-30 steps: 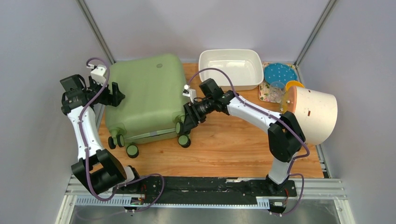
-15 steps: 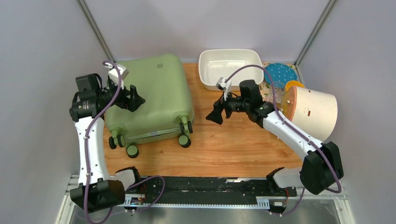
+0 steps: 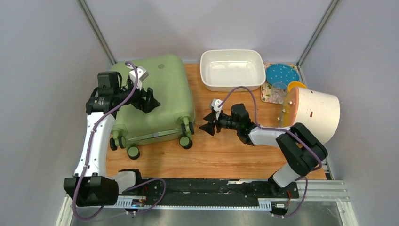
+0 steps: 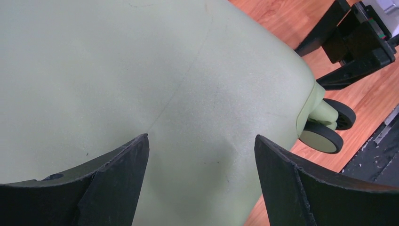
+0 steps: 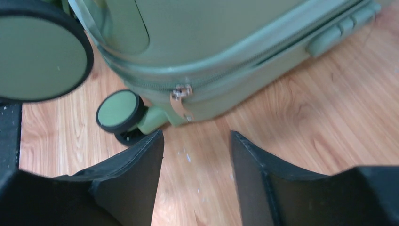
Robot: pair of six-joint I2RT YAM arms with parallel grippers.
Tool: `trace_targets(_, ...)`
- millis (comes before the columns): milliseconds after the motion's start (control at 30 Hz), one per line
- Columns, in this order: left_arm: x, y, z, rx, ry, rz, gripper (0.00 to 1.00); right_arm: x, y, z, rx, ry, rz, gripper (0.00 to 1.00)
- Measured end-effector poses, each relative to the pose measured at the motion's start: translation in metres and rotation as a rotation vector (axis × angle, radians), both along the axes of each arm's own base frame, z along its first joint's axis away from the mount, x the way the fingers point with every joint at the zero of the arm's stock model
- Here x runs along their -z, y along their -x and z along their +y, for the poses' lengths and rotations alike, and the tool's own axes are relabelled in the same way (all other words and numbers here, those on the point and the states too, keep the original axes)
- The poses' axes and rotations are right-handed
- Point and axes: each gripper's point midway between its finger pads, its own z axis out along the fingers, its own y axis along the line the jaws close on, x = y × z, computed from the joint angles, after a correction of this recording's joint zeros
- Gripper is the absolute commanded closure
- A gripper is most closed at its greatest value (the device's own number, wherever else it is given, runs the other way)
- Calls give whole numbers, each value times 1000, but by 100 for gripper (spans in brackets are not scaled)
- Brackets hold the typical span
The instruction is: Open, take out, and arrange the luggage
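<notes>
The luggage (image 3: 155,96), a sage-green hard-shell suitcase, lies flat and closed at the table's left, wheels (image 3: 185,141) toward the near edge. My left gripper (image 3: 151,100) hovers over its top shell (image 4: 155,80), jaws wide open with nothing between them. My right gripper (image 3: 206,127) is low over the wood just right of the suitcase's near right corner, open and empty. In the right wrist view the zipper pull (image 5: 181,93) sits on the suitcase's side seam, just beyond my fingertips, next to a wheel (image 5: 120,112).
A white rectangular tub (image 3: 232,69) stands at the back. A cream cylinder with an orange end (image 3: 314,114) lies at the right, with a blue dotted plate (image 3: 282,74) and a clear cup (image 3: 279,89) behind it. Grey walls close in both sides.
My left gripper moved right, from the suitcase's left edge to above its top. My right gripper left the suitcase's right side, swung away, then came back low near the corner wheel.
</notes>
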Motion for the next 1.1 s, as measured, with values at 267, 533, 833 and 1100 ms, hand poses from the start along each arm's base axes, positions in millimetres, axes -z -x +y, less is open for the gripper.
trace_targets(267, 9, -11, 2, -26, -15, 39, 11, -5, -5, 29, -41, -82, -83, 54)
trace_targets(533, 10, -15, 4, -41, -30, 40, 11, -6, -2, 37, -75, -109, -95, 55)
trace_targets(833, 10, -15, 5, -43, -34, 37, 11, -2, -10, 33, -16, -75, -86, 60)
trace_targets(1100, 11, -16, 5, -41, -35, 39, 11, -3, -25, 14, 103, -35, -86, 63)
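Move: The suitcase's zipper pull, low on its right side by the near corner, lies about 7 cm to the right hand's left, some 2 cm ahead and a little lower. The upper wheels stand about 8 cm left and 2 cm back, slightly above this hand; the lower wheel is some 9 cm left, 3 cm back and 5 cm below. For the left hand, the suitcase top's middle is about 5 cm ahead and 5 cm below, and the pull some 16 cm right, 1 cm back and 19 cm down. The suitcase's side with the zipper pull is what the right hand works near: it goes left about 4 cm while its fingers narrow, then comes back right some 2.5 cm and forward 2 cm, turning about 10 degrees clockwise, the gap going on shrinking to roughly a third open. Contact with the pull can't be seen. Over the suitcase top the left hand, fingers still wide, eases forward and down by 1–1.5 cm and stays there. ##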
